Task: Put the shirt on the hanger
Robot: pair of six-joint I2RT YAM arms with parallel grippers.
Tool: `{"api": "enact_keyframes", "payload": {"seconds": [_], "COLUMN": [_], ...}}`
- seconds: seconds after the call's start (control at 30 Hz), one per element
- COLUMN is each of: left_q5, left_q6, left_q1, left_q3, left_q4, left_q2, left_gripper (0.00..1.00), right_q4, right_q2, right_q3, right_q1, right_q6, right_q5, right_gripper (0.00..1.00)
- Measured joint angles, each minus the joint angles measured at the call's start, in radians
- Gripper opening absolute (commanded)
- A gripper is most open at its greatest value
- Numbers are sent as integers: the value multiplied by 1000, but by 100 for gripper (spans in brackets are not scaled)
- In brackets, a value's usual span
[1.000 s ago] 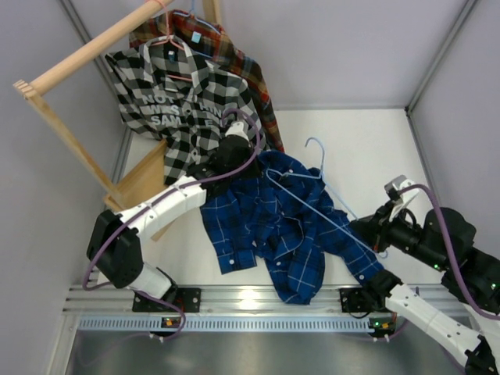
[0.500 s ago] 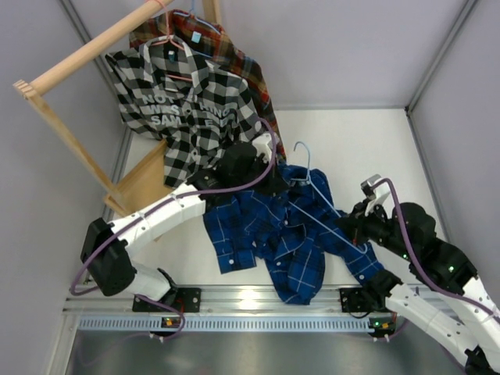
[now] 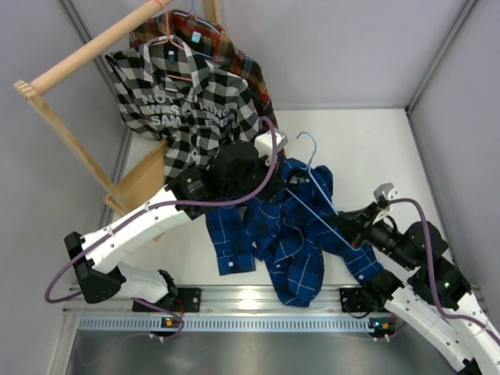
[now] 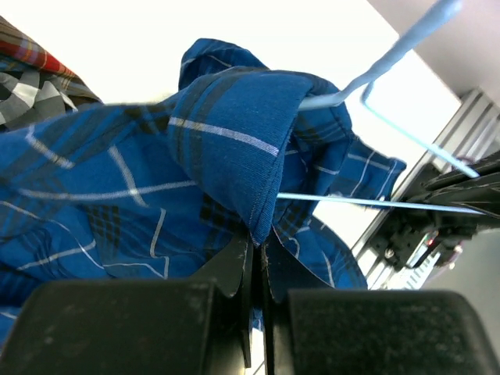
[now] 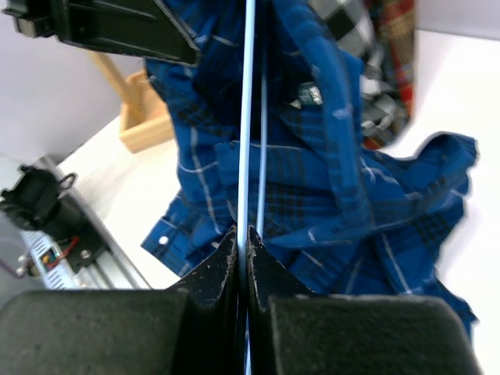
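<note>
The dark blue plaid shirt (image 3: pixel 285 234) lies crumpled on the table, its collar end lifted. My left gripper (image 3: pixel 269 173) is shut on a fold of the shirt (image 4: pixel 234 148) near the collar and holds it up. The light-blue wire hanger (image 3: pixel 316 183) runs across the shirt, its hook (image 3: pixel 306 139) pointing away from me. My right gripper (image 3: pixel 349 226) is shut on the hanger's wire (image 5: pixel 249 117) at its near-right end. In the left wrist view the hanger (image 4: pixel 375 199) passes into the raised fold.
A black-and-white checked shirt (image 3: pixel 181 101) and a red-brown plaid shirt (image 3: pixel 250 78) hang on a wooden rack (image 3: pixel 86 58) at the back left. A wooden base (image 3: pixel 144 183) stands left of the shirt. Grey walls enclose the table; a metal rail (image 3: pixel 250 301) runs along the near edge.
My left gripper has moved right and toward the hanger, carrying the shirt's collar fold. The right gripper has shifted the hanger left. The shirt bunched up under the hanger.
</note>
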Motion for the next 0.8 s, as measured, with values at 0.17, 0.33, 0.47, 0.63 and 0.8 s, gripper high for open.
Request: {"api": "enact_keyframes", "payload": {"seconds": [0.17, 0.33, 0.47, 0.63, 0.8], "left_q5": [-39, -98, -142, -210, -316], "left_q6": [47, 87, 109, 116, 108], "left_q1": [-48, -88, -98, -105, -109], "left_q3": [68, 116, 120, 124, 192], "left_q4": [-100, -191, -250, -307, -374], "left_q2": [11, 16, 16, 11, 12], "left_gripper": [0, 0, 0, 0, 0], "right_q4": [116, 179, 228, 333, 525], "right_q2": [59, 156, 229, 256, 227], "right_q3": [-57, -60, -60, -76, -190], "right_q1": [0, 0, 0, 0, 0], "right_q6": [10, 14, 23, 45, 97], "right_q5": [-143, -219, -251, -285, -308], "right_gripper": [0, 0, 0, 0, 0]}}
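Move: The right hand pinches one end of the hanger; the collar it is taken to lies about 16 cm ahead, 17 cm left and 3 cm above, and the hanger's neck 16 cm ahead, 11 cm left, at a similar height. The left hand already pinches the collar edge: the hanger's neck is some 8 cm to its right and 2 cm ahead, level, and the shirt body hangs about 6 cm back, 2 cm right, 20 cm below. Right hand swings the hanger some 8 cm left towards the collar, which left hand draws 5 cm left. ##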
